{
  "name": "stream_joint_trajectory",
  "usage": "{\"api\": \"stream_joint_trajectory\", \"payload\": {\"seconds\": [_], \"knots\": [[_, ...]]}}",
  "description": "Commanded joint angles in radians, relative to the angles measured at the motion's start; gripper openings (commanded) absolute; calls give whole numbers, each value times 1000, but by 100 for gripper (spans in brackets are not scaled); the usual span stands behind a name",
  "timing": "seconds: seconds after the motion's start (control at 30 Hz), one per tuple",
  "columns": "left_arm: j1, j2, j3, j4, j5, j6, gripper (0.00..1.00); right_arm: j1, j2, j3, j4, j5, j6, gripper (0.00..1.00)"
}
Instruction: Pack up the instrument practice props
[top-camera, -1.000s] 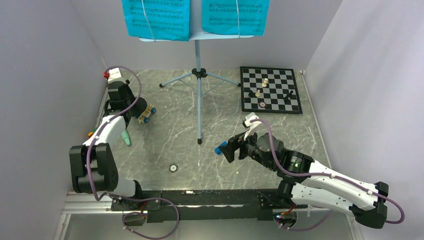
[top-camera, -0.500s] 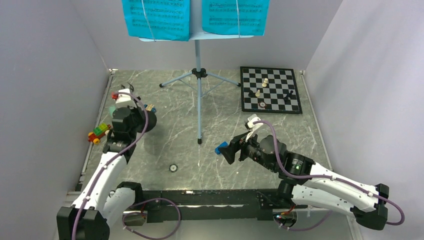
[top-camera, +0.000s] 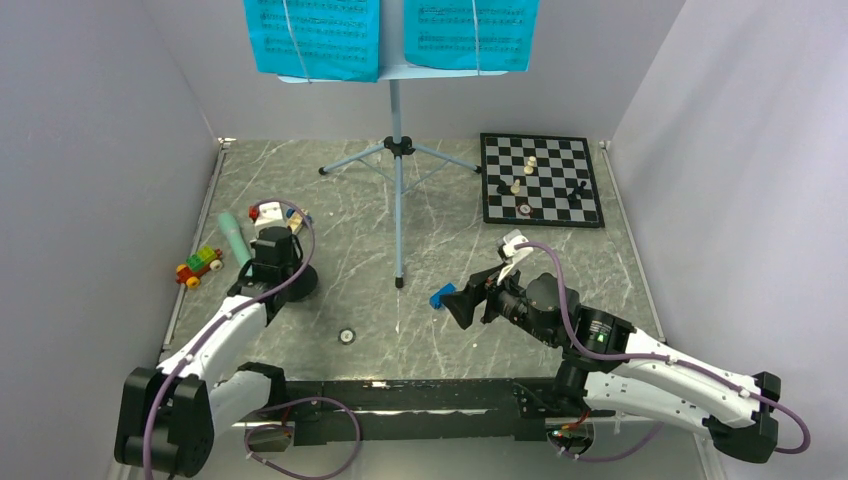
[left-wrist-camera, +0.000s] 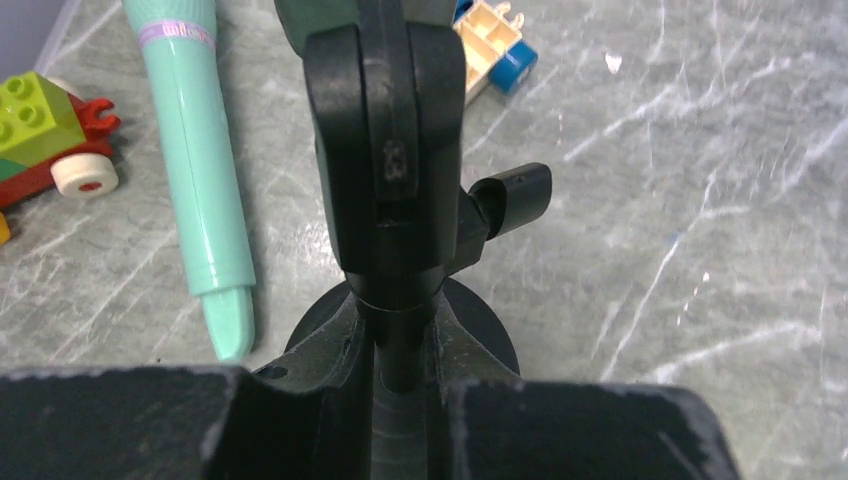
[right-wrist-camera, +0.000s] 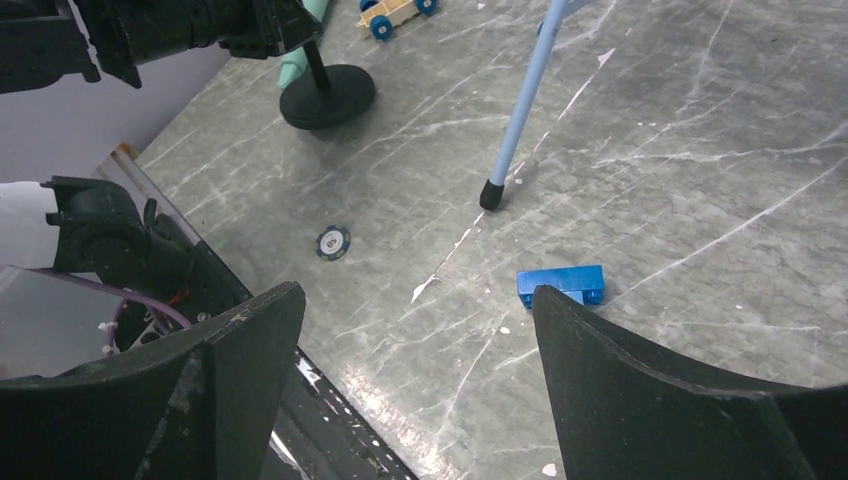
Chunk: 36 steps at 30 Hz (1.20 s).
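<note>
My left gripper (left-wrist-camera: 400, 345) (top-camera: 277, 262) is shut on the thin post of the black mic stand (left-wrist-camera: 385, 150). The stand's round base (top-camera: 302, 284) (right-wrist-camera: 328, 97) sits low at the table surface. The mint-green microphone (left-wrist-camera: 195, 170) (top-camera: 233, 238) lies flat just left of it. At the back the pale-blue music stand (top-camera: 397, 150) stands upright with two cyan sheet-music pages (top-camera: 312, 35) (top-camera: 470, 30) on it. One of its legs (right-wrist-camera: 520, 120) ends ahead of my right gripper (right-wrist-camera: 418, 300) (top-camera: 460, 302), which is open and holds nothing.
A chessboard (top-camera: 540, 178) with pieces lies back right. A blue block (right-wrist-camera: 562, 283) (top-camera: 441, 297) rests by my right fingertip. A brick toy car (top-camera: 200, 265) (left-wrist-camera: 40, 140), a beige car (left-wrist-camera: 490, 40) and a poker chip (top-camera: 347, 336) (right-wrist-camera: 333, 242) lie on the floor.
My left arm has swung from the back-left corner toward the near middle-left, bringing the mic stand along. The microphone now shows lying left of it. The right arm barely moved.
</note>
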Motion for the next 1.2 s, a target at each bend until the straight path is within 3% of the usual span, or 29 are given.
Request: {"api": "stream_joint_trajectory", "payload": {"seconds": [0.0, 0.07, 0.23, 0.4, 0.7, 1.17], "knots": [[12, 45, 18, 162, -90, 11, 0, 0, -18, 3, 7, 31, 6, 89], [21, 70, 29, 191, -99, 26, 0, 0, -24, -1, 10, 35, 5, 89], [48, 208, 157, 58, -77, 33, 0, 0, -43, 8, -17, 49, 2, 89], [48, 259, 215, -44, -73, 25, 17, 0, -67, 10, -36, 67, -4, 89], [48, 175, 153, -79, -54, -2, 60, 0, -84, 24, -66, 76, -6, 89], [40, -194, 223, -359, -2, -35, 79, 0, -41, 33, -83, 50, 23, 89]]}}
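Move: The left hand still grips the black stand's stem, with the base about under the hand; its place is roughly 4 cm ahead, 1 cm left and 10 cm below. The green recorder's middle lies some 10 cm ahead and 14 cm left, the toy-brick car about 4 cm ahead and 23 cm left, the wooden car 13 cm ahead and 2 cm left. From the right hand, that place is about 19 cm ahead, 35 cm left and 23 cm below. Left hand takes the held stand about 4 cm forward, opens, then backs off some 6 cm, rising 5 cm. ##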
